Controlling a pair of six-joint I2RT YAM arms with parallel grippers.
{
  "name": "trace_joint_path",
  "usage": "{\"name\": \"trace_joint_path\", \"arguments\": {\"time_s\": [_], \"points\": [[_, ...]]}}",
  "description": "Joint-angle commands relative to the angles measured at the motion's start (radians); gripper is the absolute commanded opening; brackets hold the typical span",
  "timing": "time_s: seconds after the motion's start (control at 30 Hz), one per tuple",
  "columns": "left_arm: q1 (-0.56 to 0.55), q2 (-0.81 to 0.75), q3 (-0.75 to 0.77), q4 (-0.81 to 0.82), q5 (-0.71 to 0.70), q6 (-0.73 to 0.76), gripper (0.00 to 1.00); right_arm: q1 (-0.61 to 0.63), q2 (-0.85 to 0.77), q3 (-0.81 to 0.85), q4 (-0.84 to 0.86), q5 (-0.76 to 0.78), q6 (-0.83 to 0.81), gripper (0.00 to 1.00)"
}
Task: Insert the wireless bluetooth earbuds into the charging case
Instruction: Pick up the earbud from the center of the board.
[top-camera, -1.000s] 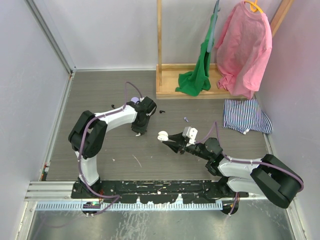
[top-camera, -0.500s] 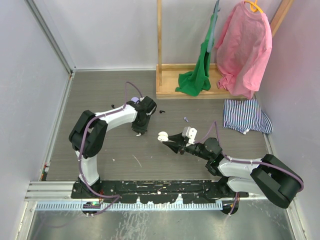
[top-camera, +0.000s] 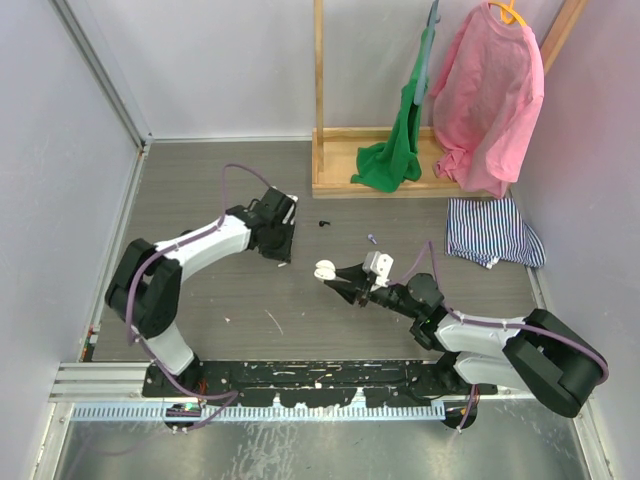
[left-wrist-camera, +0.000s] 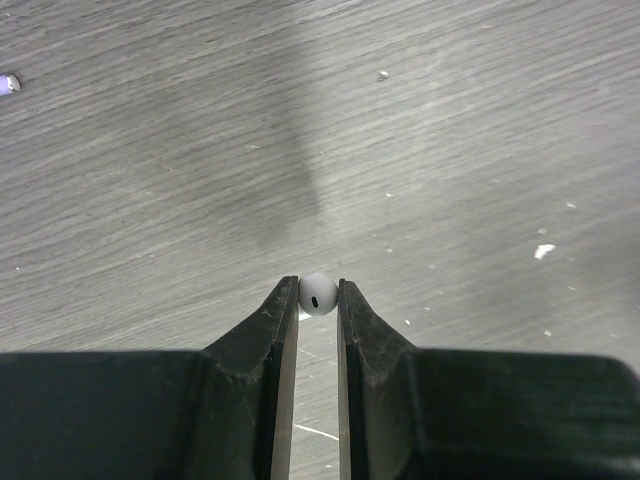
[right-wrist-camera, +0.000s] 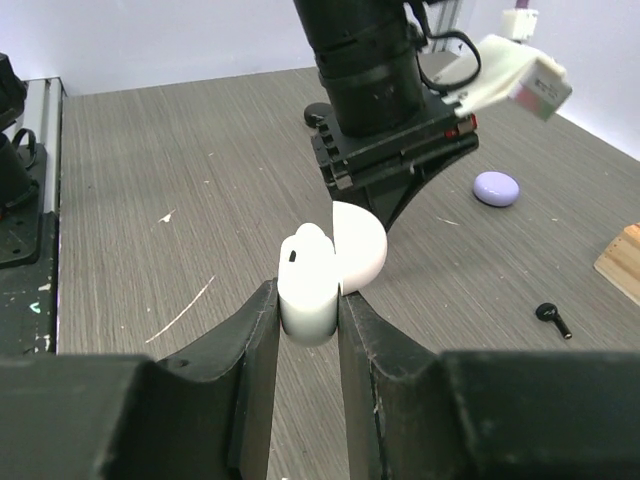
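My left gripper (left-wrist-camera: 318, 292) is shut on a white earbud (left-wrist-camera: 318, 294), pinched at the very tips of its fingers above the floor. In the top view that gripper (top-camera: 281, 252) hangs left of centre. My right gripper (right-wrist-camera: 308, 295) is shut on the white charging case (right-wrist-camera: 310, 312). The case's lid (right-wrist-camera: 362, 250) stands open and one white earbud (right-wrist-camera: 306, 243) sits in it. From above, the case (top-camera: 325, 269) is just right of the left gripper. A lilac earbud (top-camera: 371, 238) and a black earbud (top-camera: 323, 223) lie on the floor.
A lilac puck case (right-wrist-camera: 496, 187) and a black one (right-wrist-camera: 320, 113) lie beyond the left arm (right-wrist-camera: 385, 110). A wooden rack (top-camera: 375, 185) with green and pink clothes stands at the back. A striped cloth (top-camera: 492, 232) lies at the right.
My left gripper has closed on the white earbud and risen a little with it. The right gripper with the case has stayed put.
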Motion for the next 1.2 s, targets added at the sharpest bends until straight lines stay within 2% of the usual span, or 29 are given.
{"name": "trace_joint_path", "arguments": {"time_s": [0.0,0.27,0.83,0.97,1.17], "points": [[0.022,-0.130,-0.051,0.123,0.089,-0.030,0.16,0.005,-0.025,0.054,0.029,0.034,-0.032,0.02],[0.079,-0.329,-0.167,0.272,0.206,-0.082,0.16,0.005,-0.006,0.076,0.039,0.062,-0.016,0.03],[0.086,-0.696,-0.312,0.453,0.278,-0.242,0.17,0.005,0.167,0.117,0.289,0.130,-0.018,0.03],[0.086,-0.749,-0.330,0.492,0.293,-0.320,0.17,0.006,0.202,0.130,0.342,0.141,-0.028,0.02],[0.071,-0.773,-0.411,0.671,0.336,-0.482,0.16,0.009,0.237,0.150,0.394,0.155,-0.031,0.02]]}}
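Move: The left hand, fingers down, already holds the white earbud some 4 cm above the table. The open white case in the right fingers is about 8 cm back, 8 cm right and 11 cm above it. The black earbud lies about 11 cm ahead and 8 cm right of the left hand, the purple earbud 8 cm ahead and 18 cm right, both 4 cm below. From the right hand, the white earbud is about 8 cm ahead, 8 cm left and 11 cm below. The left hand keeps its pinch on the white earbud and lifts it about 20 cm, easing some 4 cm back towards the case, while the wrist swings the fingertips from pointing down to pointing mostly right and forward, a turn of roughly 55 degrees. Meanwhile the right hand, still gripping the open case, carries it about 4 cm forward and 3 cm up to meet the earbud, turning slightly clockwise. ##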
